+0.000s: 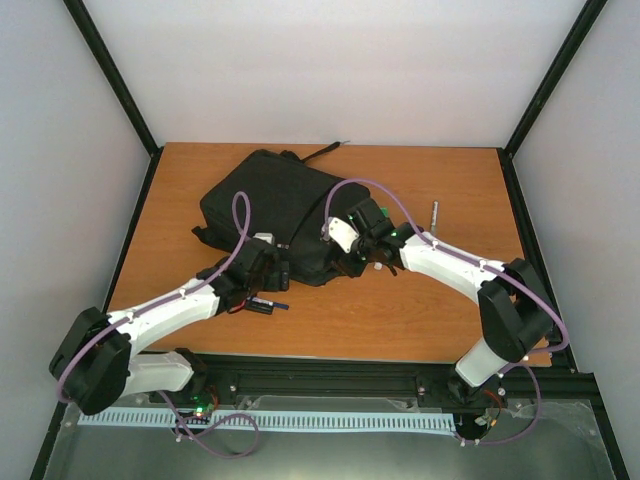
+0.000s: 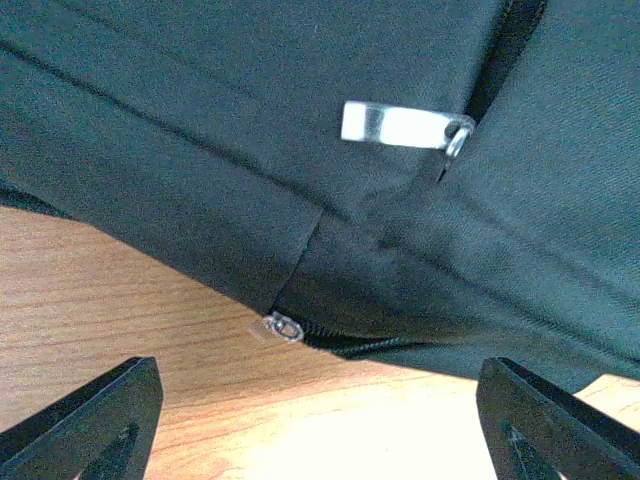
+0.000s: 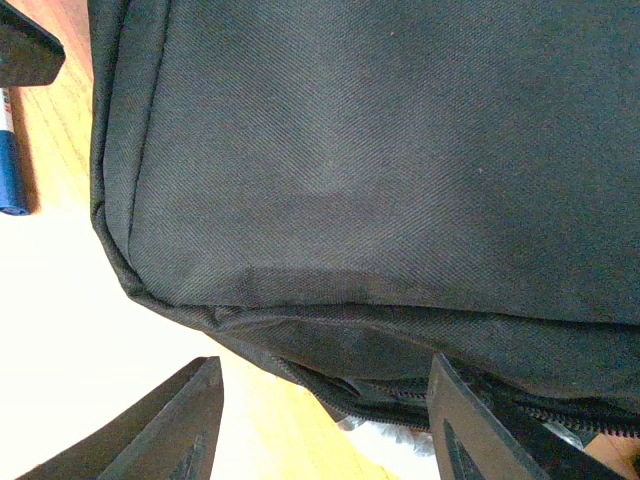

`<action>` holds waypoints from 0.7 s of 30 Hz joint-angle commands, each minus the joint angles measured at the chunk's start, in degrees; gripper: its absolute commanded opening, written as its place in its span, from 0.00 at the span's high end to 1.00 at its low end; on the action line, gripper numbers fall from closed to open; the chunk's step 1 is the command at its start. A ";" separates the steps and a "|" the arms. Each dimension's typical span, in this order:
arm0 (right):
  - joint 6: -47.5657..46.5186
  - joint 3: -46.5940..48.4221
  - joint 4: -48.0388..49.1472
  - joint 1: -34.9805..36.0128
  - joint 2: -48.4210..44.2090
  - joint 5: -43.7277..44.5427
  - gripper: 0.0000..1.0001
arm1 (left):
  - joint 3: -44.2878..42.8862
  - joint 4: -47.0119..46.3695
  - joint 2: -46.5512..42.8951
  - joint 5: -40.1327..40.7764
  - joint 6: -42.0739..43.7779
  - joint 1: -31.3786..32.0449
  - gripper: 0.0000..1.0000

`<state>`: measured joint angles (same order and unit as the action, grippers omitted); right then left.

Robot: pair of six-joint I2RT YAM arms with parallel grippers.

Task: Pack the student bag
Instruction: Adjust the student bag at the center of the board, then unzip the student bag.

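Observation:
The student bag (image 1: 272,205) is a large black backpack lying flat on the wooden table (image 1: 420,310). My left gripper (image 1: 277,272) is at its near edge, open, and its fingers (image 2: 95,420) stand wide over bare wood just short of the bag (image 2: 300,150). A small zip slider (image 2: 283,326) and a pale zip pull tab (image 2: 398,125) show there. My right gripper (image 1: 352,258) is at the bag's near right corner, open. One of its fingers (image 3: 490,430) lies against the partly open zip (image 3: 400,398) of the bag (image 3: 380,160), and nothing is gripped.
A blue and black pen (image 1: 270,304) lies on the table beside my left gripper, and its blue end (image 3: 10,170) shows in the right wrist view. A slim metallic stick (image 1: 435,214) lies to the right of the bag. A black strap (image 1: 322,152) trails off the bag's far side.

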<state>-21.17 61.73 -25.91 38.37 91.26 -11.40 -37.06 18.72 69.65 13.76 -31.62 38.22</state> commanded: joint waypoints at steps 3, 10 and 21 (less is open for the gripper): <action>-0.02 -0.96 0.91 -0.64 -2.53 -1.10 0.44 | 4.35 -9.34 -0.13 -4.04 0.68 -1.17 0.21; -0.10 -1.17 0.77 -1.10 -2.50 -2.08 0.44 | 6.04 -12.95 2.95 -4.76 2.87 -1.97 0.25; -0.26 -1.21 0.78 -1.49 -1.64 -2.67 0.45 | 5.59 -17.44 5.86 -8.07 8.14 -3.68 0.37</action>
<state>-21.19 61.10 -25.91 37.41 90.15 -13.10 -30.87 5.56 75.07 6.74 -26.87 35.11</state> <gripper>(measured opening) 0.551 0.640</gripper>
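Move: The student bag's near edge, with its zip end, lies about 3 cm ahead of the left hand, level sideways and some 6 cm below its fingers. The bag's middle is about 15 cm ahead of that hand and 1 cm to its right. The black marker lies some 8 cm behind and 4 cm left of it, near the table top. From the right hand, at the near right corner, the bag's middle is about 13 cm ahead and 13 cm left. The student bag's near edge is what the left hand comes down to: it sinks about 4 cm, easing back barely a centimetre before creeping forward again, while its wide-open fingers narrow to about two thirds and the tips come right up to the edge beside the zip end. The right hand stays at the near right corner, fingers still half open. ##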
